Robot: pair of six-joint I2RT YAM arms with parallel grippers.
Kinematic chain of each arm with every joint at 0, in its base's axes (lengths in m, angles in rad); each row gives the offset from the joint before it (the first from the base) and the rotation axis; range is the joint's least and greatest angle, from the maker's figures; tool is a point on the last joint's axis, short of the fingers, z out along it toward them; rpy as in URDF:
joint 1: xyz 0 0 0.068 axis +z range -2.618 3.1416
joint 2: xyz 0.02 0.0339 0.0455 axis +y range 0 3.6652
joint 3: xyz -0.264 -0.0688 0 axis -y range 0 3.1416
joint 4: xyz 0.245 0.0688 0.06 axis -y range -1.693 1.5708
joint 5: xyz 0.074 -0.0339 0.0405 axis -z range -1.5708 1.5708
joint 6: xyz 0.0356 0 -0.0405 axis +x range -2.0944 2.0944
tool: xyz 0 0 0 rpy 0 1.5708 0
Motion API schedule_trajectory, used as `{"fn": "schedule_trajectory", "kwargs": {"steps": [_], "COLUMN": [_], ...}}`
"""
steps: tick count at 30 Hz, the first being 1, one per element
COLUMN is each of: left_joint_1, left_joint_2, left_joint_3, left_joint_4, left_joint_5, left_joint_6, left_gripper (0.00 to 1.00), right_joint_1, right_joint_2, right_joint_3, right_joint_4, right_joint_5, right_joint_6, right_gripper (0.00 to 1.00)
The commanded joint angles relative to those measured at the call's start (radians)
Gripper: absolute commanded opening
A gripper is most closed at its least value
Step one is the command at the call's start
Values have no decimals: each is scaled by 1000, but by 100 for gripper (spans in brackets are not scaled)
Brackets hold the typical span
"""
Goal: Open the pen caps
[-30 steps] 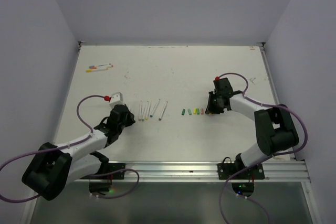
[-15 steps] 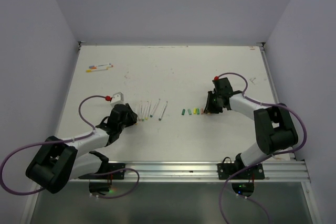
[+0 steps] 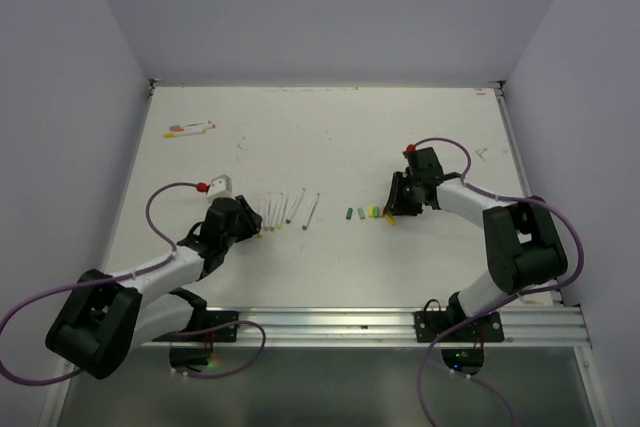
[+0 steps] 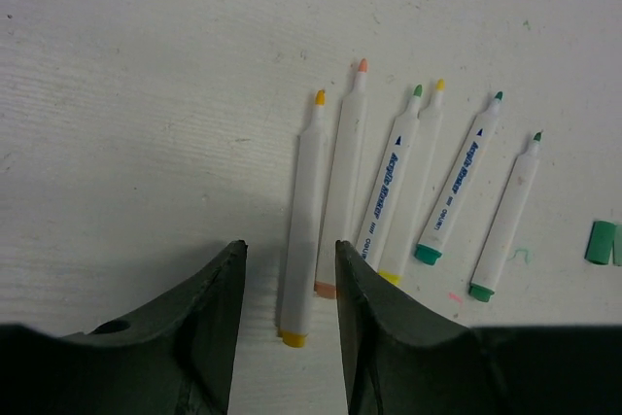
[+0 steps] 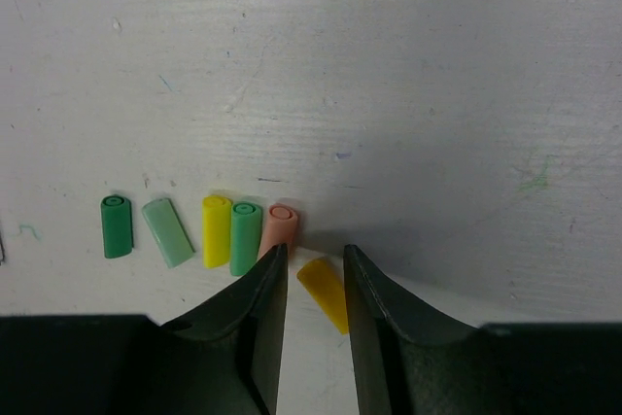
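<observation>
Several uncapped white pens (image 3: 285,209) lie side by side left of centre. The leftmost pen (image 4: 303,230), amber at tip and tail, rests on the table between the fingers of my left gripper (image 4: 289,245), which is open with a gap on each side. To the right, the pen caps (image 3: 365,213) form a short row: dark green (image 5: 116,226), pale green (image 5: 167,231), yellow (image 5: 216,230), green (image 5: 245,237) and salmon (image 5: 281,225). An amber cap (image 5: 325,293) lies slanted on the table between the open fingers of my right gripper (image 5: 315,250), touching neither.
Three capped markers (image 3: 190,129) lie at the far left back of the table. A green cap (image 4: 603,241) shows at the right edge of the left wrist view. A metal rail (image 3: 330,325) runs along the near edge, and walls close in three sides.
Both grippers have opened. The left has let go of the amber pen, which now lies in the row. The right has released the amber cap beside the other caps.
</observation>
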Motion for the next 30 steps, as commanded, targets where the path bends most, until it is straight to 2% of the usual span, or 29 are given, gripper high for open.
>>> {"fn": "schedule_trajectory", "kwargs": {"steps": [1,2,6,9,11,13,14,15,20,25,30], "left_joint_1": [9,9,9,9,10,15,24,32,127,223,332], "left_joint_2": [-84,-98,-145,-161,-148,-113,-99,-80,97,275,468], "left_joint_3": [20,40,105,161,212,252,293,318,503,715,935], "left_joint_4": [-57,-71,-152,-195,-202,-255,-263,-292,-356,-476,-583], "left_joint_5": [-12,-16,-56,-88,-105,-140,-151,-171,-197,-254,-229], "left_joint_6": [-2,3,20,17,21,15,12,-5,-66,-114,-114], "left_gripper": [45,46,52,60,66,71,72,73,75,75,75], "right_joint_1": [-5,-4,-5,-5,-5,-5,-5,-4,-4,1,10], "right_joint_2": [-14,-19,-57,-109,-138,-180,-189,-209,-259,-299,-301], "right_joint_3": [-3,-2,15,35,57,75,83,90,109,112,106], "right_joint_4": [-15,-22,-57,-95,-139,-169,-202,-216,-250,-235,-201], "right_joint_5": [25,33,43,69,102,145,146,189,191,152,82], "right_joint_6": [-9,-9,-17,-33,-50,-75,-81,-86,-101,-49,-26], "right_gripper": [35,39,44,50,58,68,76,98,98,98,99]}}
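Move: The last capped markers lie together at the far left, their middle about 30 cm ahead of the left hand, 21 cm to its left and 2 cm below. Nearly under that hand lies the opened orange pen, its middle 3 cm ahead and 1 cm right; the salmon pen is 3 cm right and 5 cm ahead. From the right hand, the capped markers are about 26 cm ahead and 54 cm left; the orange cap lies just beneath it, the salmon cap 2 cm left and 2 cm ahead. Lift the left gripper off the opened orange pen, nearly straight up at first, spreading its fingers wider, then swing it forward (about 15 cm in all) and left towards the capped markers, turning it some 25 degrees counter-clockwise. Meanwhile open the right gripper fully and raise it about 8.5 cm away from the orange cap, drifting slightly right. ##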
